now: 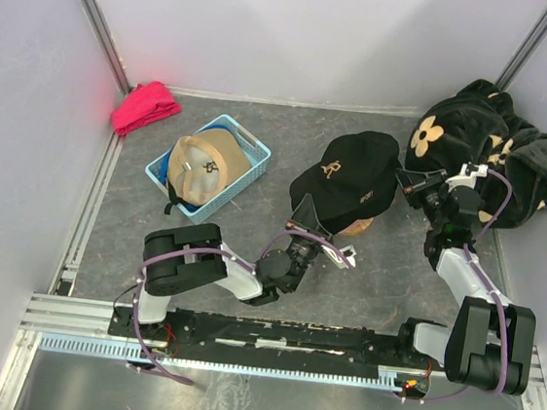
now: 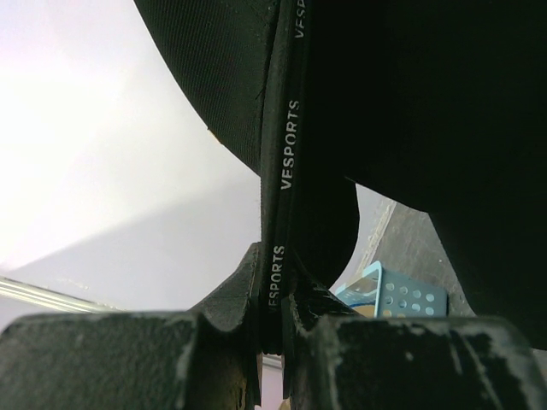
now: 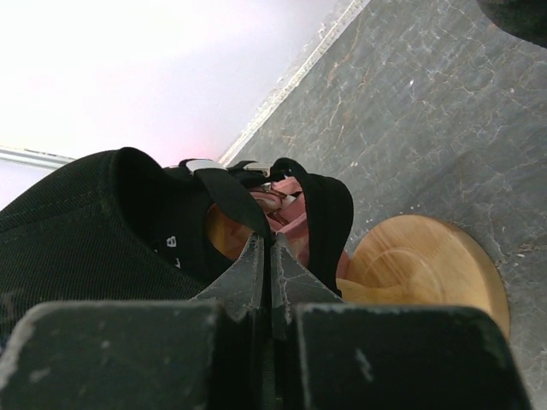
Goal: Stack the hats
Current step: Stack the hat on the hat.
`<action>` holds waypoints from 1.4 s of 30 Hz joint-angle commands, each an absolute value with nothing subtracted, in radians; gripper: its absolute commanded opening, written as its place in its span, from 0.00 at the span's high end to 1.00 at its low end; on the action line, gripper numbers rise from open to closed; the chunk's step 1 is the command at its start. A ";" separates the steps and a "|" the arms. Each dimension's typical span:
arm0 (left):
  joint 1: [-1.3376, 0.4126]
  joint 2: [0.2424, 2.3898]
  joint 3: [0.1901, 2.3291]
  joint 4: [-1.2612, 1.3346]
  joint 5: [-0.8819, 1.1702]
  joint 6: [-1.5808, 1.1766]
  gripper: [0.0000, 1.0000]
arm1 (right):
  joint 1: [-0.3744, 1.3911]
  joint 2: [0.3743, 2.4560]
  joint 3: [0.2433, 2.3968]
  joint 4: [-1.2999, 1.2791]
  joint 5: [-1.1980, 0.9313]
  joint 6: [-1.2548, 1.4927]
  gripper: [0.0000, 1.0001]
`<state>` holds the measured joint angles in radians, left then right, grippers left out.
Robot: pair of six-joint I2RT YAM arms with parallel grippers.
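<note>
A black hat [image 1: 355,170] with a gold logo hangs over a wooden stand [image 1: 357,228] at the table's middle. My left gripper [image 1: 304,215] is shut on its near edge; the left wrist view shows the jaws [image 2: 273,303] pinching a black band with white lettering. My right gripper [image 1: 406,183] is shut on the hat's back strap [image 3: 231,201], pinched at the tips [image 3: 272,246]. Under the black hat [image 3: 68,239] a pink hat [image 3: 295,205] shows on the stand [image 3: 427,265]. A tan hat [image 1: 205,159] lies in the blue basket [image 1: 246,136], over a bright blue one [image 1: 163,165].
A red-pink cloth bundle [image 1: 145,106] lies in the back left corner. Big black plush fabric with beige flowers [image 1: 499,150] is piled at the back right, just behind my right arm. White walls close the table on three sides.
</note>
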<state>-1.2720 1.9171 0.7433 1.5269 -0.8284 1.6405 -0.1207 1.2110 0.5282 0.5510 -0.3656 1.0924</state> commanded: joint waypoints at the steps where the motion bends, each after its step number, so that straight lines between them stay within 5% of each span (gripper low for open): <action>1: -1.301 1.937 0.747 1.732 -0.879 1.580 0.97 | -0.140 1.219 0.505 0.466 -0.262 1.027 0.98; 42: -1.312 2.184 0.709 1.731 -1.101 1.301 0.97 | -0.171 1.225 0.503 0.397 -0.193 0.958 0.98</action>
<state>-1.2995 2.0930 0.7620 1.5562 -0.9176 1.4235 -0.1219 1.2049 0.5251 0.5034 -0.3393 1.0191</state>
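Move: Both hands already hold the black hat by opposite edges. The pink hat on the wooden stand, which it is to go over, lies about 10 cm ahead of the left hand, 10 cm to its right and some 6 cm lower. From the right hand the pink hat is about 9 cm to the left, 1 cm back and 5 cm lower; the dark blanket lies some 20 cm right, 12 cm ahead and 10 cm below that hand. The left hand, keeping its pinch on the black hat's sweatband, goes almost straight down about 7 cm beside the pink hat, picking up pace towards the end and tipping its fingers down by some 10 degrees, so that its side of the black hat is drawn down over the pink one. The right hand keeps its grip on the strap at the other edge and all but stays in place, sinking only a centimetre or so with a slight roll of its left side downward. ##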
